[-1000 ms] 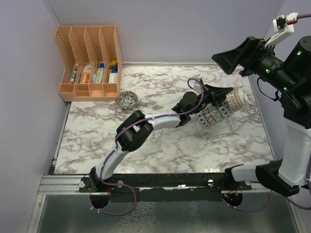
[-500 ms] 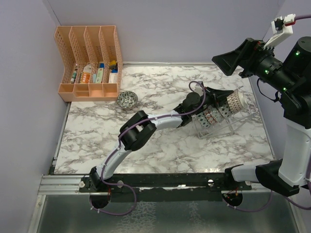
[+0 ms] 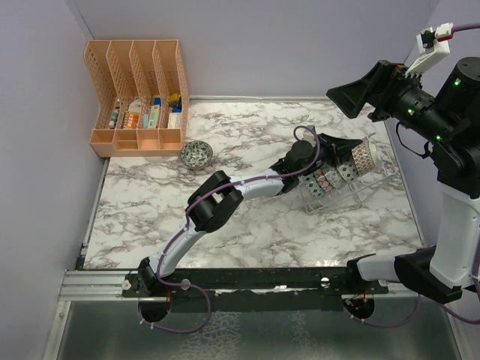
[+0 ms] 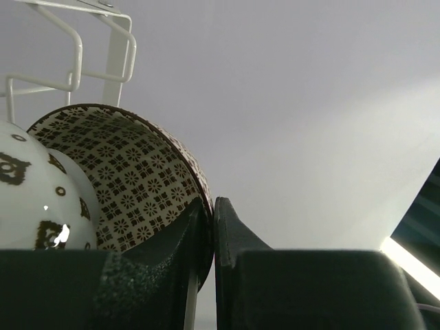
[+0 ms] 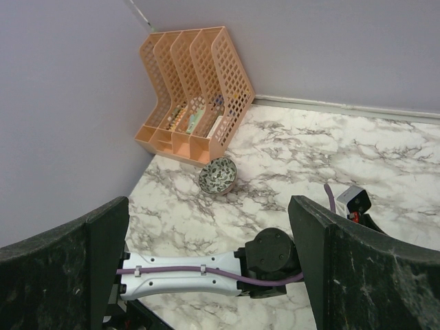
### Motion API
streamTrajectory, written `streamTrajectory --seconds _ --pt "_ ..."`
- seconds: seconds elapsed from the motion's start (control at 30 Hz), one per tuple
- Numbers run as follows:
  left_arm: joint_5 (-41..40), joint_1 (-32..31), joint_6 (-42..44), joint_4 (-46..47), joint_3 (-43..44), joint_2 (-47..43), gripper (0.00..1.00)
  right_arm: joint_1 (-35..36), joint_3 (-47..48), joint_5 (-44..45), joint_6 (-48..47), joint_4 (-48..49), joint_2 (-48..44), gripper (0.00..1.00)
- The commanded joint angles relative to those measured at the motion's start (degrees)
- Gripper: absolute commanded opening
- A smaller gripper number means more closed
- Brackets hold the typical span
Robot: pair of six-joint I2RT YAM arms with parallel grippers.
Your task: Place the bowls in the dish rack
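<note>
My left gripper (image 3: 345, 153) reaches into the clear dish rack (image 3: 373, 187) at the right of the table. It is shut on the rim of a beige-brown patterned bowl (image 3: 363, 156), held on edge at the rack's far end. In the left wrist view the fingers (image 4: 230, 227) pinch that bowl's rim (image 4: 130, 172), beside a white bowl with dark marks (image 4: 31, 199) and the rack's wires (image 4: 118, 51). Several bowls (image 3: 327, 180) stand on edge in the rack. A grey-green bowl (image 3: 196, 154) sits on the table, also in the right wrist view (image 5: 218, 175). My right gripper (image 3: 361, 91) hangs high above the rack, open and empty (image 5: 210, 203).
A peach slotted file organizer (image 3: 139, 97) with small items stands at the back left, next to the grey-green bowl. Purple walls close off the left, the back and the right. The left arm (image 3: 217, 202) lies across the middle of the marble table (image 3: 150, 225).
My left arm has stretched a little further right, carrying the held bowl slightly deeper into the rack. The right arm has barely moved.
</note>
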Motion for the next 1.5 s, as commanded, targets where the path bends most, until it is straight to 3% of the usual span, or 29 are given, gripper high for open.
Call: streamTrajectory --seconds 0.0,0.63,0.83,1.47 --pt "1.8 0.1 -6.3 -1.3 2.9 -1.2 0.14 -0.4 -0.8 0.4 -1.1 -0.1 0.0 0.99" --pt "4.4 2.7 -3.3 -7.8 -3.0 -6.7 0.21 -0.4 -1.6 0.1 -1.6 0.5 0.3 0.99" --pt "6.1 3.2 -1.6 -9.1 -3.9 -7.9 0.30 -0.4 -1.8 0.1 -1.5 0.7 0.3 0.99" --pt "12.3 5.5 7.8 -17.3 -9.5 -14.6 0.46 -0.3 -3.9 -1.1 -0.6 2.2 -1.0 0.99"
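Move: The left fingers are at the upper rim of the brown-patterned bowl, which stands on its side in the rack; its middle is about 4 cm back, 1 cm to the right and 4 cm below them. The square-patterned bowl beside it sits about 6 cm back, 5 cm left and 6 cm down, and the red bowl about 8 cm back, 9 cm left and 7 cm down. From the raised right hand the brown-patterned bowl lies some 4 cm ahead, 13 cm right and 28 cm below. The left hand eases about 3 cm down and slightly forward at the brown-patterned bowl's rim while its nearly shut fingers begin to part, letting go of the rim. It then draws some 3 cm left and a little back, over the side of the row of bowls, the fingers opening to nearly half and tipping down roughly 15 degrees to about level, while the empty right hand sinks about 2 cm. ##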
